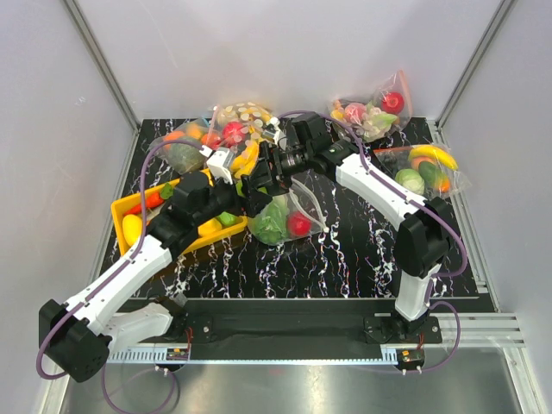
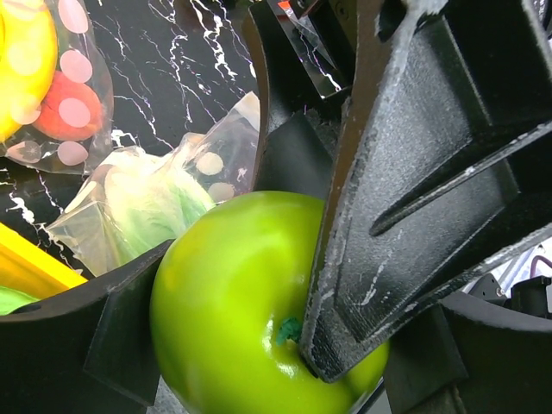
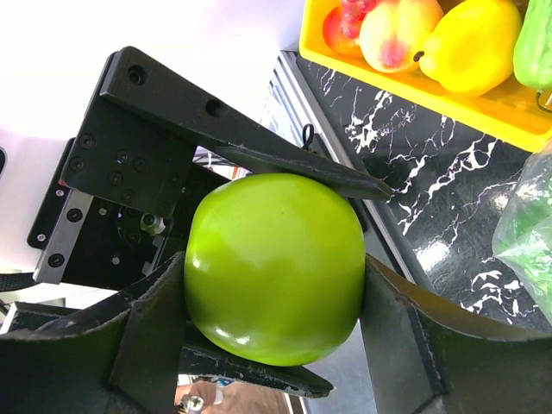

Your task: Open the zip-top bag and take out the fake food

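Observation:
A green apple [image 3: 274,267] hangs in the air between both grippers. My right gripper [image 3: 274,297] is shut on its sides. My left gripper [image 2: 272,345] has one finger against the apple's top and one against its underside, crosswise to the right one. From above, the two grippers meet over the middle of the table, left gripper [image 1: 252,188] and right gripper [image 1: 267,171], and they hide the apple. Just below them lies the zip-top bag [image 1: 289,216], dotted and clear, holding a lettuce [image 1: 269,226] and a red fruit [image 1: 298,224]. The left wrist view shows the bag [image 2: 216,159] and lettuce [image 2: 151,207] beneath the apple [image 2: 233,310].
A yellow tray [image 1: 123,207] with several fake foods sits left of the bag. A bulkier dotted bag with bananas [image 1: 241,129] and another filled bag [image 1: 185,148] lie at the back left. Two more filled bags [image 1: 373,108] [image 1: 423,168] lie at the back right.

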Robot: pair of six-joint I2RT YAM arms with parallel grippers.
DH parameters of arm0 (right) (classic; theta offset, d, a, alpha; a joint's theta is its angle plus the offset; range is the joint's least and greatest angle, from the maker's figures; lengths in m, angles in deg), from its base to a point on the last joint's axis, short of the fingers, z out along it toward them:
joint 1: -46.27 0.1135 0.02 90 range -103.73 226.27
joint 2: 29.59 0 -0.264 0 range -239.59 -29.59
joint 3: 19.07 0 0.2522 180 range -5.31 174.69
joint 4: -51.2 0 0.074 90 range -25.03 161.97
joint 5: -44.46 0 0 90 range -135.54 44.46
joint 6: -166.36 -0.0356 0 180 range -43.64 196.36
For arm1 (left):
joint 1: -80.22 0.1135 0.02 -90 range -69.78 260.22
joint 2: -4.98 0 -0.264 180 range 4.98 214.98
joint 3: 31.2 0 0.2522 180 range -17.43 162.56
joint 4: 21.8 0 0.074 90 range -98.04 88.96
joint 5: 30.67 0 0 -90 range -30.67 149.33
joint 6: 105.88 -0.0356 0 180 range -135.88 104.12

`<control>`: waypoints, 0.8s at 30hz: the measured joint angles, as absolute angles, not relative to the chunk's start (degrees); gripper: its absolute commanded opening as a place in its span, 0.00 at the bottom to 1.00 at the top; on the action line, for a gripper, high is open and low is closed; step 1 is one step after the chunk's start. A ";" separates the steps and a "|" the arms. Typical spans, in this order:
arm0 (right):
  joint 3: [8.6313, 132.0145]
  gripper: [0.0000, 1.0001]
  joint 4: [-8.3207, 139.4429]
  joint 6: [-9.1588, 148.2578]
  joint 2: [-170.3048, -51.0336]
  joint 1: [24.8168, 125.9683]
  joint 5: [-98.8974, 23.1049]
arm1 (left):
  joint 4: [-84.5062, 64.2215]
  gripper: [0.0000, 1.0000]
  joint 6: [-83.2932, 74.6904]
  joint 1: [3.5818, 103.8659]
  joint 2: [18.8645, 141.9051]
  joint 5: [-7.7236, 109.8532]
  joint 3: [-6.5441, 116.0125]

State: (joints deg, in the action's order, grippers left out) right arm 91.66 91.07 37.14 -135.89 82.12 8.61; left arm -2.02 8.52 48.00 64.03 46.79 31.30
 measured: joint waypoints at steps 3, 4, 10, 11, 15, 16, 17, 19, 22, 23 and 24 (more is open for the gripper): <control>91.59 0.92 90.55 36.62 -135.89 82.17 8.55 | -1.95 0.03 8.52 48.10 63.94 46.70 31.30; 91.59 0.94 90.09 36.25 -135.89 82.14 8.44 | -1.82 0.01 8.48 48.10 63.89 46.53 31.25; 88.12 1.00 82.22 32.44 -135.58 80.74 8.07 | 0.19 0.00 8.06 47.93 62.84 45.39 30.90; 86.96 1.00 80.89 31.63 -135.52 79.91 8.07 | 0.63 0.00 7.91 47.93 62.71 45.39 30.90; 85.27 1.00 80.69 31.52 -135.50 75.50 7.13 | 2.99 0.00 7.41 47.95 62.08 45.65 30.77; 85.36 0.99 81.33 32.31 -135.23 74.38 6.54 | 3.40 0.00 7.21 48.13 61.97 45.85 30.73; 85.43 1.00 82.11 33.25 -134.93 73.31 5.88 | 3.95 0.00 6.99 48.37 61.91 46.00 30.73; 85.56 1.00 84.65 35.63 -133.90 71.48 3.89 | 5.37 0.00 6.60 49.48 61.82 46.53 30.73; 86.06 1.00 90.07 40.05 -131.63 69.88 -0.61 | 7.84 0.00 6.10 52.67 61.86 48.32 30.75; 86.32 1.00 91.84 41.64 -130.69 69.62 -2.12 | 8.82 0.00 5.90 53.85 62.01 49.35 30.90; 86.56 1.00 93.50 43.22 -129.66 69.49 -3.50 | 9.92 0.00 5.59 55.10 62.25 50.53 31.14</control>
State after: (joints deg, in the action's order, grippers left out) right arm 86.56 93.50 43.22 -129.66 69.49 -3.50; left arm 9.92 5.59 55.10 62.25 50.53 31.14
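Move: Both hands hold the green apple between them, some 18 cm above the table. From the left hand the middle of the yellow tray lies about 20 cm left, 4 cm back and 18 cm down; the open bag is roughly 7 cm right, 2 cm back and 17 cm below, and the banana bag about 16 cm ahead and 3 cm left. From the right hand the open bag lies the same 7 cm right, 2 cm back and 17 cm below. The right hand spreads its fingers and lets go of the green apple, pulling off forward first and then also to the right, about 8 cm forward and 9 cm right in all, to beyond the open bag while turning some 20 degrees clockwise. The left hand keeps its grip on the apple, eases back a little as the right fingers clear, then swings left about 6 cm towards the yellow tray while sinking nearly 4 cm and turning slightly counter-clockwise. ##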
